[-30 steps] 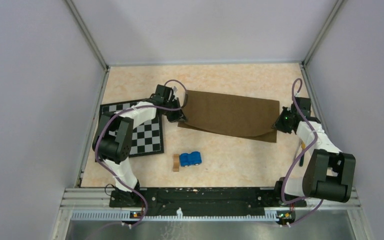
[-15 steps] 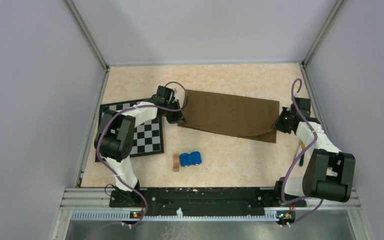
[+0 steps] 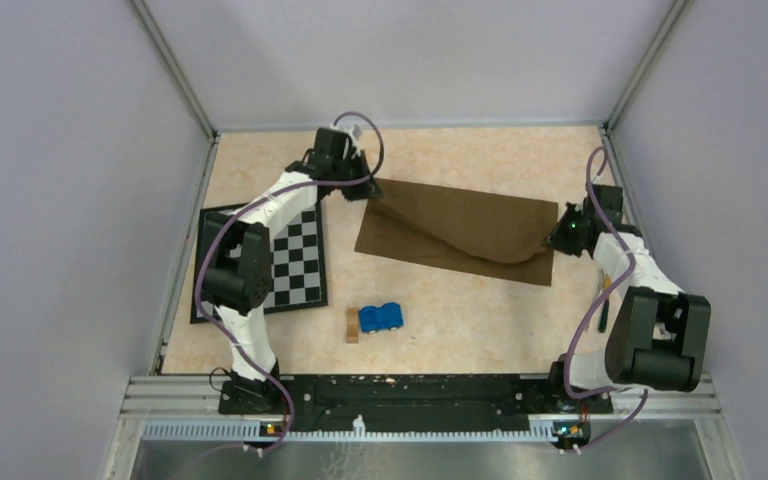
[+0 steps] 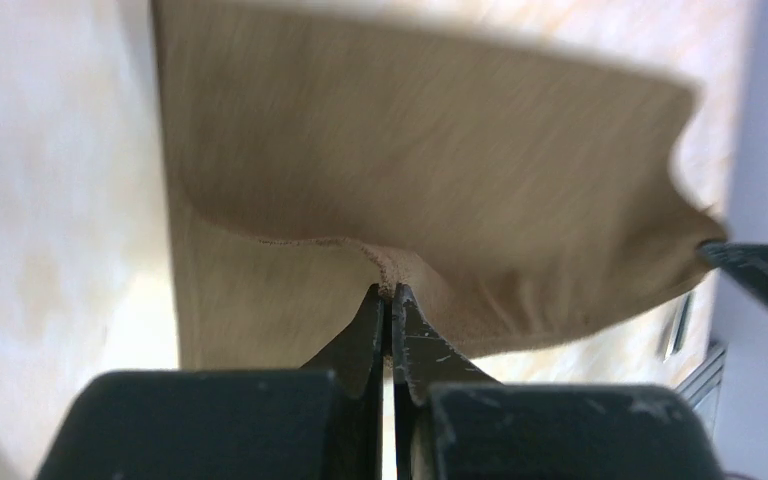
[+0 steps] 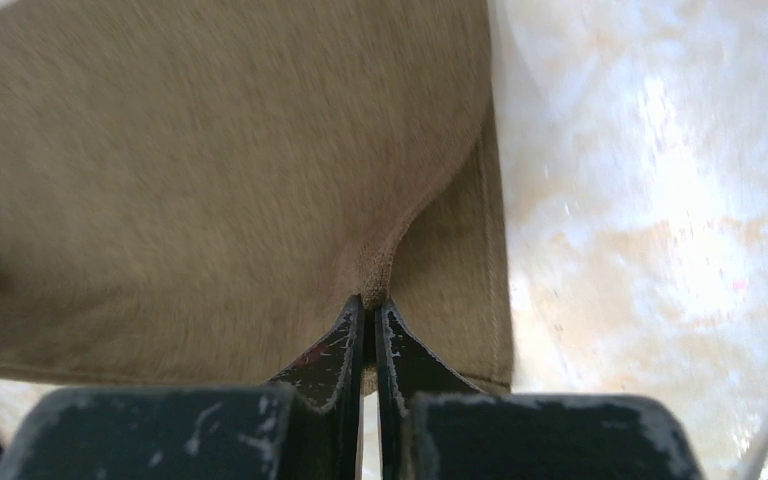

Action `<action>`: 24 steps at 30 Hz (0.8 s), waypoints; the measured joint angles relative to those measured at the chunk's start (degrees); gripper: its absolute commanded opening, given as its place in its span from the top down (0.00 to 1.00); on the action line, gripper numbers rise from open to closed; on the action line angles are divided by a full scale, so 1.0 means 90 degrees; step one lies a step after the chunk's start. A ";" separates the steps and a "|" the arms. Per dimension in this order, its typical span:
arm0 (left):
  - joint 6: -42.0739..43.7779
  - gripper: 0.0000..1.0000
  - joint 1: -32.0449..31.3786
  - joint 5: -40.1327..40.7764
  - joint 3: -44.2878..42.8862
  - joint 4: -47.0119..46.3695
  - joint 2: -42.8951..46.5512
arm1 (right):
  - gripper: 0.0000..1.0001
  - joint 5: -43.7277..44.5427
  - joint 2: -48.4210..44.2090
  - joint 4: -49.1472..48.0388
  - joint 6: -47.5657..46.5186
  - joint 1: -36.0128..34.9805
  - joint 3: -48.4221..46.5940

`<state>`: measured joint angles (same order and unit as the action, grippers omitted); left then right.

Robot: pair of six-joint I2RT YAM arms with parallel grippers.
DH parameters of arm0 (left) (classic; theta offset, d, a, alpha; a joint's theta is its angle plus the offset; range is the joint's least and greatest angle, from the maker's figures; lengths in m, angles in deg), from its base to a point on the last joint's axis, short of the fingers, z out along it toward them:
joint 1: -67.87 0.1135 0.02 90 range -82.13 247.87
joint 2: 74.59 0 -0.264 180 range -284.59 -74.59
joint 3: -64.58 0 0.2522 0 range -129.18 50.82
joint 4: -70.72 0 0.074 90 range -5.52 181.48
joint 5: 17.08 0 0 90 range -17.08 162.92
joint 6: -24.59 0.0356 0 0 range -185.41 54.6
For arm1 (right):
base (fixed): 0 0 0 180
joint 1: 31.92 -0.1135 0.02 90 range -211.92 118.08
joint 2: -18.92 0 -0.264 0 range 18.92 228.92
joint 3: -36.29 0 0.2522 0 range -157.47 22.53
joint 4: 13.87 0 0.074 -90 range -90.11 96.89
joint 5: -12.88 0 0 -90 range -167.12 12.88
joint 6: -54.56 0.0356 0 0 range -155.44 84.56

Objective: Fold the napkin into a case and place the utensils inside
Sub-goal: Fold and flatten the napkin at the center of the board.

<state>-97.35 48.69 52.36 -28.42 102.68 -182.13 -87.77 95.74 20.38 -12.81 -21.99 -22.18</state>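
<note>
The dark brown napkin [image 3: 460,232] lies across the middle of the table as a wide folded band, not a narrow case. Its top layer is raised and sags between both grippers. My left gripper [image 3: 369,189] is shut on the napkin's far-left corner [image 4: 390,270], held above the table. My right gripper [image 3: 551,240] is shut on the top layer's right edge [image 5: 375,262], just above the lower layer. The right gripper's black tip [image 4: 760,275] also shows in the left wrist view. The utensils [image 3: 604,312] show beside the right arm as a yellow-orange piece, a dark green handle and a thin metallic piece.
A black-and-white checkered mat [image 3: 295,262] lies left of the napkin, under the left arm. A blue toy car [image 3: 381,317] and a small tan wooden block [image 3: 351,325] sit near the front. Grey walls enclose the table on three sides.
My left gripper has swung away from the checkered mat toward the far wall, carrying the napkin's left corner and lifting the top layer. My right gripper moved slightly farther back.
</note>
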 measured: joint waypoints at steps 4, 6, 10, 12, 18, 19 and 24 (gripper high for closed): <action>0.0194 1.00 0.0058 -0.0124 -0.1727 -0.0284 -0.0563 | 1.00 -0.0095 0.0682 -0.0039 0.0226 0.0005 -0.1083; 0.0267 1.00 0.0129 -0.0226 -0.2385 -0.0593 -0.0850 | 1.00 -0.0160 0.1056 -0.0165 0.0338 0.0015 -0.1797; 0.0308 1.00 0.0406 -0.0561 -0.3070 -0.1562 -0.1350 | 1.00 -0.0379 0.1868 -0.0578 0.0549 0.0075 -0.3398; 0.0304 1.00 0.0549 -0.0777 -0.3283 -0.1965 -0.1622 | 1.00 -0.0471 0.2098 -0.0644 0.0573 0.0085 -0.3806; 0.0253 1.00 0.0758 -0.1336 -0.3723 -0.2404 -0.2261 | 1.00 -0.0845 0.2531 -0.0801 0.0663 0.0095 -0.4439; 0.0233 1.00 0.0750 -0.1421 -0.3640 -0.2431 -0.2263 | 1.00 -0.0889 0.2482 -0.0886 0.0665 0.0095 -0.4265; 0.0117 1.00 0.0702 -0.1564 -0.2421 -0.2370 -0.1766 | 1.00 -0.1027 0.1970 -0.0777 0.0656 0.0095 -0.2875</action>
<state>-96.30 55.01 38.28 -50.21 81.35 -198.02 -97.02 113.47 13.38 -6.91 -21.13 -48.05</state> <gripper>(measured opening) 0.010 0.012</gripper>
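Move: Both hands still pinch the napkin's upper-layer corners. The napkin's middle lies about 18 cm right, 7 cm back and 8 cm below the left hand, and some 20 cm left, 3 cm ahead and 5 cm below the right. From the left hand, the chessboard is about 25 cm left and 13 back, and the blue toy car 26 back, 1 right. The utensils lie about 12 cm back and 12 right of the right hand. Both shut hands sweep the held napkin edge about 18 cm forward and 15 up, then partway back down. ##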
